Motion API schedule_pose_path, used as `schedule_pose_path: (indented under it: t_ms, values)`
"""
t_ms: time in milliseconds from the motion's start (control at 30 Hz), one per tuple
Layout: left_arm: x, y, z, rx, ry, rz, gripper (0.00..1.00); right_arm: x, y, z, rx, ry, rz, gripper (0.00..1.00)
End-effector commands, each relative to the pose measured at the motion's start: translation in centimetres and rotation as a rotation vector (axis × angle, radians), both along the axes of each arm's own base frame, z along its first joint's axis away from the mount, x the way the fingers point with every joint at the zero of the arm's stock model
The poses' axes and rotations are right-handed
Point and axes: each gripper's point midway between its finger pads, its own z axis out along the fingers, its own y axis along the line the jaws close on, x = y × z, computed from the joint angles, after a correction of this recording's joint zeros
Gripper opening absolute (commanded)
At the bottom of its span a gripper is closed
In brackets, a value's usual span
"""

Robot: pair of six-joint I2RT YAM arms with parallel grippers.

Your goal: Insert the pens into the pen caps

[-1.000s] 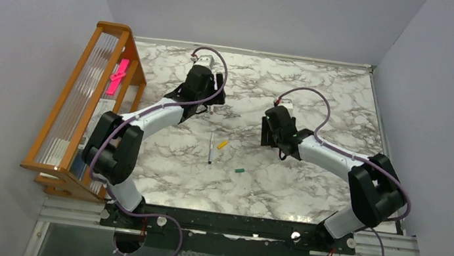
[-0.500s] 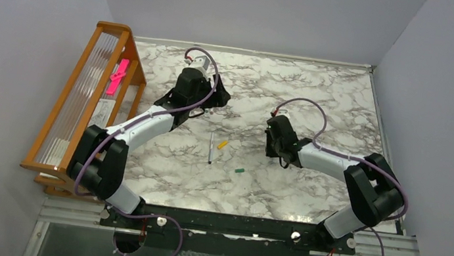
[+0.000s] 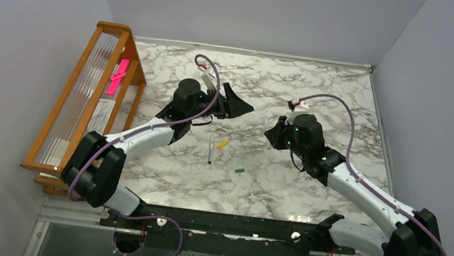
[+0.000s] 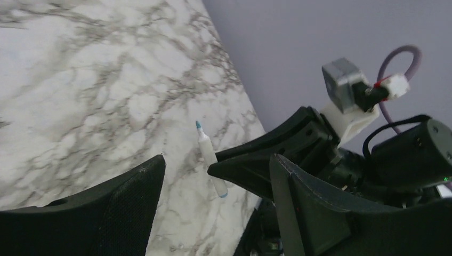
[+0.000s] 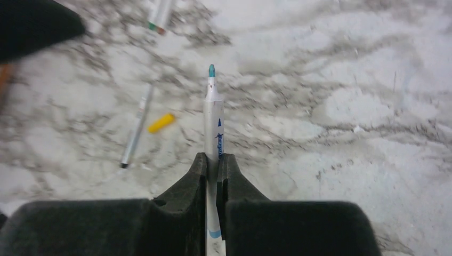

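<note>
My right gripper point(image 5: 214, 160) is shut on a white pen point(image 5: 213, 114) whose teal tip points away from me, above the marble table point(image 3: 322, 87). In the top view this gripper point(image 3: 271, 136) hangs right of centre. My left gripper point(image 3: 240, 108) is open and empty, facing it; in the left wrist view the held pen point(image 4: 209, 154) shows between the left gripper's point(image 4: 217, 160) open fingers. A second pen point(image 3: 210, 148) lies on the table with an orange cap point(image 3: 222, 144) beside it and a green cap point(image 3: 239, 169) nearer the front. Two more pens lie farther off.
A wooden rack point(image 3: 75, 101) stands along the table's left edge, with a bright pink strip point(image 3: 117, 77) in it. Grey walls close the table at the back and on both sides.
My right gripper has shut on the teal-tipped pen and risen with it as its arm swung out to the right. The left gripper has turned right toward the centre, still open.
</note>
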Motion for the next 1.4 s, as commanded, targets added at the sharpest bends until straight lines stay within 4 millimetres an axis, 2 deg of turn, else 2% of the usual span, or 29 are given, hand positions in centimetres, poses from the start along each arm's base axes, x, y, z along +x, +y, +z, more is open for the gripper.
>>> schedule_pose_path:
  t_ms: [0,100,200,500,633,767,800,900,933,1067,1367]
  values:
    - [-4.4,-3.6,6.6,-0.129,-0.195,-0.196,0.74,-0.8,3.1,8.2,0.200,-0.187,0.165,0.01]
    - [-4.8,-4.6,6.8,-0.124,-0.217,-0.217,0.74,-1.2,3.5,11.0,0.259,-0.235,0.189,0.01]
    - [-4.8,-5.2,6.8,-0.122,-0.216,-0.218,0.74,-1.3,3.9,12.5,0.283,-0.251,0.209,0.01]
    - [-3.0,-5.9,7.6,-0.133,-0.220,-0.157,0.62,-2.3,5.1,14.1,0.349,-0.264,0.287,0.01]
    - [-2.9,-6.5,8.4,-0.149,-0.223,-0.167,0.43,-2.7,5.2,15.5,0.386,-0.281,0.292,0.01]
    - [-3.5,-7.2,8.4,-0.162,-0.206,-0.207,0.05,-2.9,4.9,16.2,0.407,-0.291,0.280,0.01]
    - [-3.5,-7.3,8.4,-0.165,-0.203,-0.210,0.00,-2.9,4.9,16.3,0.413,-0.294,0.277,0.01]
    - [-3.6,-7.2,8.5,-0.171,-0.201,-0.204,0.00,-3.1,5.0,16.6,0.437,-0.296,0.279,0.01]
    - [-3.5,-7.2,8.7,-0.173,-0.203,-0.197,0.00,-3.2,5.0,16.5,0.440,-0.299,0.281,0.05]
    - [-3.2,-7.2,9.6,-0.185,-0.217,-0.186,0.00,-3.5,5.0,15.8,0.432,-0.289,0.295,0.33]
    - [-2.5,-7.8,11.5,-0.216,-0.231,-0.189,0.00,-3.9,4.1,14.5,0.390,-0.270,0.274,0.35]
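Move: The held pen, tip up in the right fingers, has its middle about 10 cm to the left hand's right, 3 cm back and 8 cm below. On the table 22 cm below that hand, the yellow cap lies 5 cm left and 1 cm back, the loose pen 9 cm left and 2 cm back. From the right hand, the left gripper's fingertips are roughly 5 cm ahead, 11 cm left and 11 cm above; the green cap is 10 cm left, 5 cm back, 12 cm below. The pen, still pinched in the right fingers, goes up some 14 cm and a little left towards the left gripper, turning more upright as that wrist tilts up. The open left hand rises and moves right, first drawing back about 5 cm, and pinches the pen's upper end near the tip; the right fingers then part and let go while the left keeps rising. ##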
